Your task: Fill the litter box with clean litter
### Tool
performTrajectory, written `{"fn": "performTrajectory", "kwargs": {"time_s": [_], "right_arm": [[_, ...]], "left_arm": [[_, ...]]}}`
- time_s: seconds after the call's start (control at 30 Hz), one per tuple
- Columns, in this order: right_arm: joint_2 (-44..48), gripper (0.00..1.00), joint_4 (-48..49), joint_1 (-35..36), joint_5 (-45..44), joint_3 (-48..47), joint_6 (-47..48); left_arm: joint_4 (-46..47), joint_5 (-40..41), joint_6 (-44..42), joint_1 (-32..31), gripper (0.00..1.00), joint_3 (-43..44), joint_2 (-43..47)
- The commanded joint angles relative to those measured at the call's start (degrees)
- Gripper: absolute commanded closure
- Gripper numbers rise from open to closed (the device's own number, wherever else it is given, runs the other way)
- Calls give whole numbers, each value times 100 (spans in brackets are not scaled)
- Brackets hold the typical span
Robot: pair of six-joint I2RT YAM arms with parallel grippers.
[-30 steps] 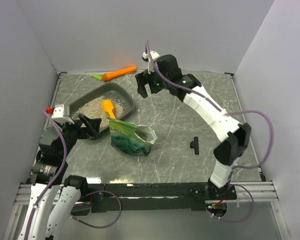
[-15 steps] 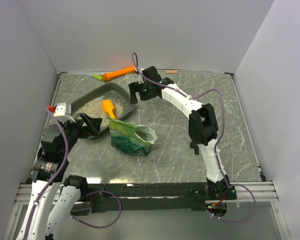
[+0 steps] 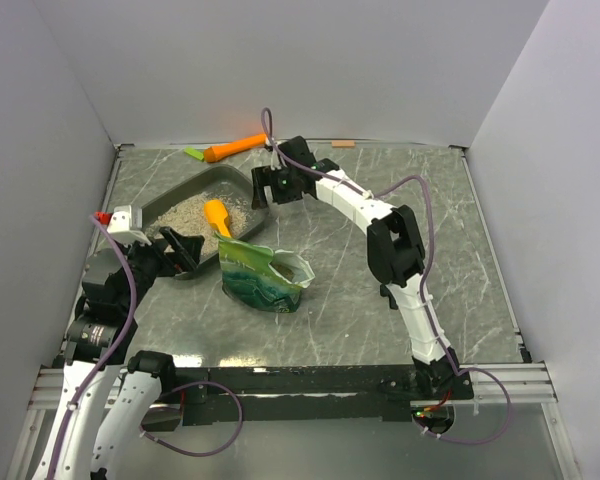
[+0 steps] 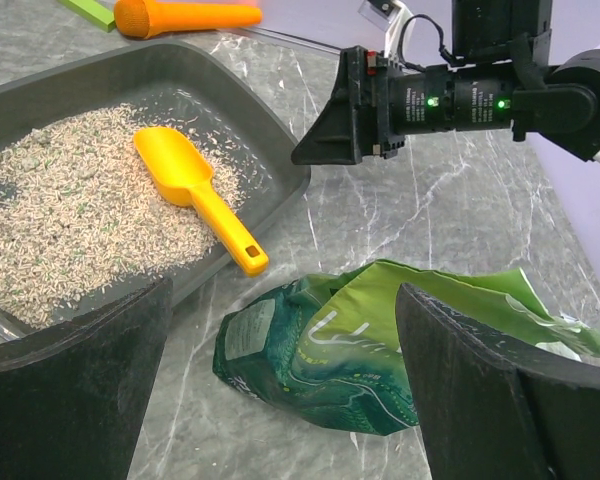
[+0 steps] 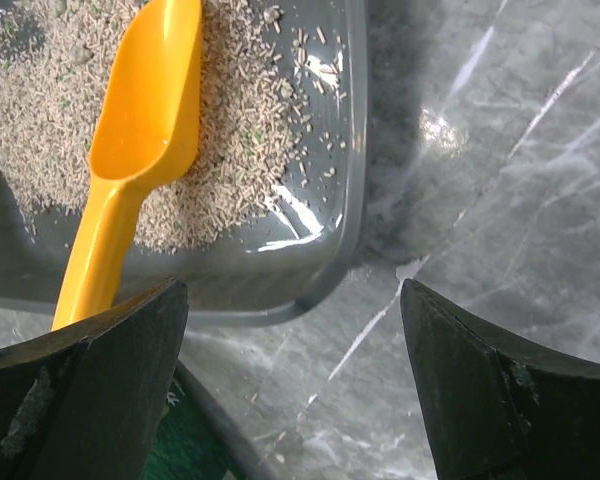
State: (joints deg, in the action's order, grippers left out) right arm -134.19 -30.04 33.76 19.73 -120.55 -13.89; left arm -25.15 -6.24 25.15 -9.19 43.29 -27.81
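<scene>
The dark grey litter box (image 3: 242,180) lies at the back left, with a layer of beige litter (image 3: 185,212) and an orange scoop (image 3: 218,217) in it. A crinkled green bag (image 3: 265,278) stands just in front of it. My right gripper (image 3: 263,190) hovers open over the box's right corner. In the right wrist view its fingers straddle the box's rim (image 5: 355,150) and bare table, beside the scoop (image 5: 140,130) and the litter (image 5: 230,120). My left gripper (image 4: 283,300) is open at the box's near end, facing the bag (image 4: 380,340), with nothing between its fingers.
An orange carrot-shaped toy (image 3: 238,147) and a small green piece lie by the back wall behind the box. A small black part (image 3: 389,290) rests on the table beside the right arm. White walls close in the table on three sides.
My right arm has folded and swung left and down, bringing its gripper from above the table's middle back to the litter box's right corner. The left arm has stayed put.
</scene>
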Motion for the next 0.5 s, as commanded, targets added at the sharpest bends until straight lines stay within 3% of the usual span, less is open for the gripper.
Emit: {"fn": "performTrajectory", "kwargs": {"time_s": [0.0, 0.27, 0.37, 0.4, 0.47], "right_arm": [[-169, 8, -45, 113, -82, -329, -52], [-230, 20, -344, 157, -399, -390, 18], [-239, 36, -458, 166, -522, -390, 27], [-239, 47, -520, 175, -557, -390, 35], [-257, 55, -581, 166, -637, -399, 35]], "left_arm": [[54, -53, -10, 14, 3, -40, 92], [54, -79, -1, 14, 3, -40, 144], [54, -62, -1, 14, 3, -48, 162], [62, -70, -1, 14, 3, -48, 171], [54, -70, -1, 14, 3, -40, 171]]}}
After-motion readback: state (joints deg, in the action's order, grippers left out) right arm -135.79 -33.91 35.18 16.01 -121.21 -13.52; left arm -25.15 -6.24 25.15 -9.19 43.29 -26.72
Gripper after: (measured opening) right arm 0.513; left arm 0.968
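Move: The right hand is open just above the litter box's right-hand rim, which lies about 3 cm below and 2 cm back from it. The scoop in the box lies about 10 cm to the hand's left and 6 cm back; the litter bag stands some 19 cm back and 2 cm to its right. From the left hand, that rim is about 20 cm ahead, 18 cm to the right and 20 cm below. The right hand sinks about 2.5 cm to the litter box's right-hand rim, drawing back slightly while half closing its fingers. ##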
